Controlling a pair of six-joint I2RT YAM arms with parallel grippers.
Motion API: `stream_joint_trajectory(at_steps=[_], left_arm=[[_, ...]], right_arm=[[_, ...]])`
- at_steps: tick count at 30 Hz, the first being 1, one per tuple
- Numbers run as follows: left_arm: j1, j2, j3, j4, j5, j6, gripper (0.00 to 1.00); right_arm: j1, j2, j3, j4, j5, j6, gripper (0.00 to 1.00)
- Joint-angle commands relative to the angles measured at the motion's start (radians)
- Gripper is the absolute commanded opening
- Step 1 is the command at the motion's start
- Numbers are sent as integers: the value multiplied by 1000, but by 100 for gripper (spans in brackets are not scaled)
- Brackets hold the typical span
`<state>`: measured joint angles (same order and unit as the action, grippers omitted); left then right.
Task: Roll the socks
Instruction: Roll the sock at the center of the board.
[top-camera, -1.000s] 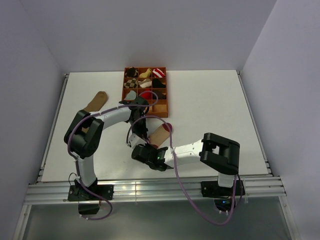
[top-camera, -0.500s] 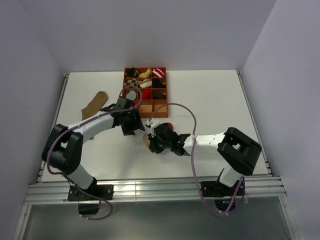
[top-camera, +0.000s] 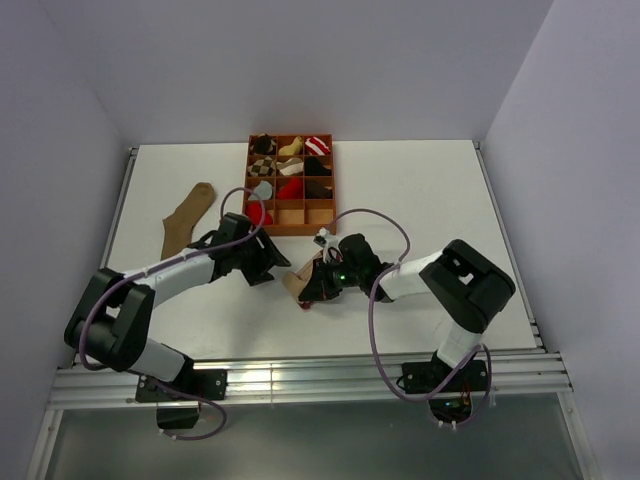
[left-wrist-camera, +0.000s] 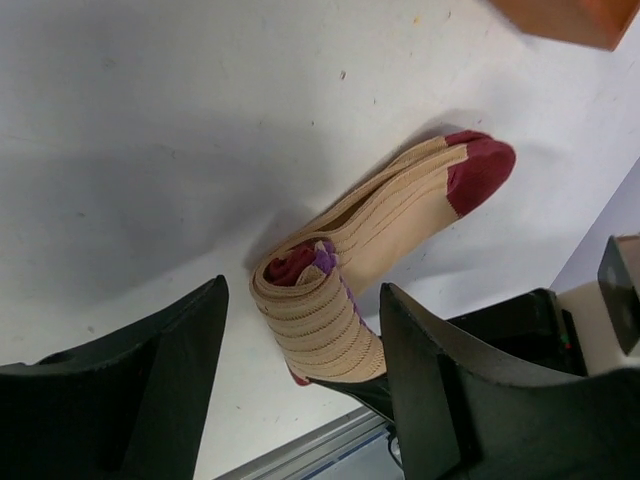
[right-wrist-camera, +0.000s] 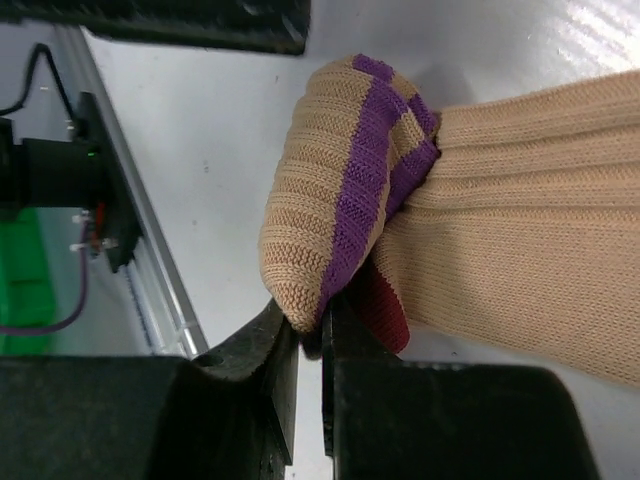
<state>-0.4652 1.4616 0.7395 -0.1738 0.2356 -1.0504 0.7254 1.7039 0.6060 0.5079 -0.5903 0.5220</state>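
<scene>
The beige sock (left-wrist-camera: 400, 215) with a maroon toe lies on the table, its cuff end wound into a roll (left-wrist-camera: 318, 312). My right gripper (right-wrist-camera: 310, 335) is shut on the lower edge of that roll (right-wrist-camera: 330, 180), which shows purple stripes. My left gripper (left-wrist-camera: 300, 395) stands open just left of the roll, one finger on each side, touching nothing. From above, the left gripper (top-camera: 270, 262) and right gripper (top-camera: 312, 285) flank the sock (top-camera: 298, 280). The plain brown sock (top-camera: 188, 217) lies flat at the far left.
An orange compartment tray (top-camera: 300, 229) stands behind the grippers with several small bundles in it, one red and white (top-camera: 318, 145). A red piece (top-camera: 257, 212) and a light blue piece (top-camera: 262, 189) lie in its left compartments. The metal rail (top-camera: 300, 375) runs along the near edge.
My left gripper has let go of the sock, opened and risen a little. The right gripper has turned in place with the cuff, and the sock is now partly rolled.
</scene>
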Motion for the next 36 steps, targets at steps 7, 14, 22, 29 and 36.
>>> stream_joint_trajectory(at_steps=[7, 14, 22, 29, 36], left_arm=[[-59, 65, -25, 91, 33, -82, 65], [-85, 71, -31, 71, -5, -103, 65], [-101, 157, 29, 28, -10, -71, 61], [-125, 278, 159, -121, -41, 6, 47], [-135, 368, 293, -341, -91, 88, 24]], right_arm=[[-61, 68, -51, 126, -124, 111, 0], [-90, 111, -72, 170, -131, 156, 0], [-119, 169, -81, 170, -135, 193, 0], [-126, 140, -69, 97, -99, 170, 9], [-115, -73, -28, -139, 64, 11, 42]])
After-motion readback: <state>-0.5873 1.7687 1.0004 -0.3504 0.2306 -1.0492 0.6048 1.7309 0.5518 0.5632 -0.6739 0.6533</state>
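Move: The sock's rolled end lies about 5 cm to the left hand's right, 2 cm back and 4 cm below its open fingers; the right hand already pinches it, its middle roughly 1 cm ahead and 1 cm left of that hand's point. From the left hand, the sock's flat maroon toe is some 5 cm ahead, 11 cm right and 5 cm lower; the sock box is centred about 20 cm ahead, 3 cm right and 4 cm lower. The rolled end, still pinched in the right fingers, is taken by the left hand: it goes right and down with a dip back, then comes forward again while still moving right, about 5 cm right and 4 cm down overall, and closes its fingers across the roll. The right hand eases nearly 3 cm to its right and slightly down, rolling some 10 degrees, and at the last opens its fingers partway around the roll. ##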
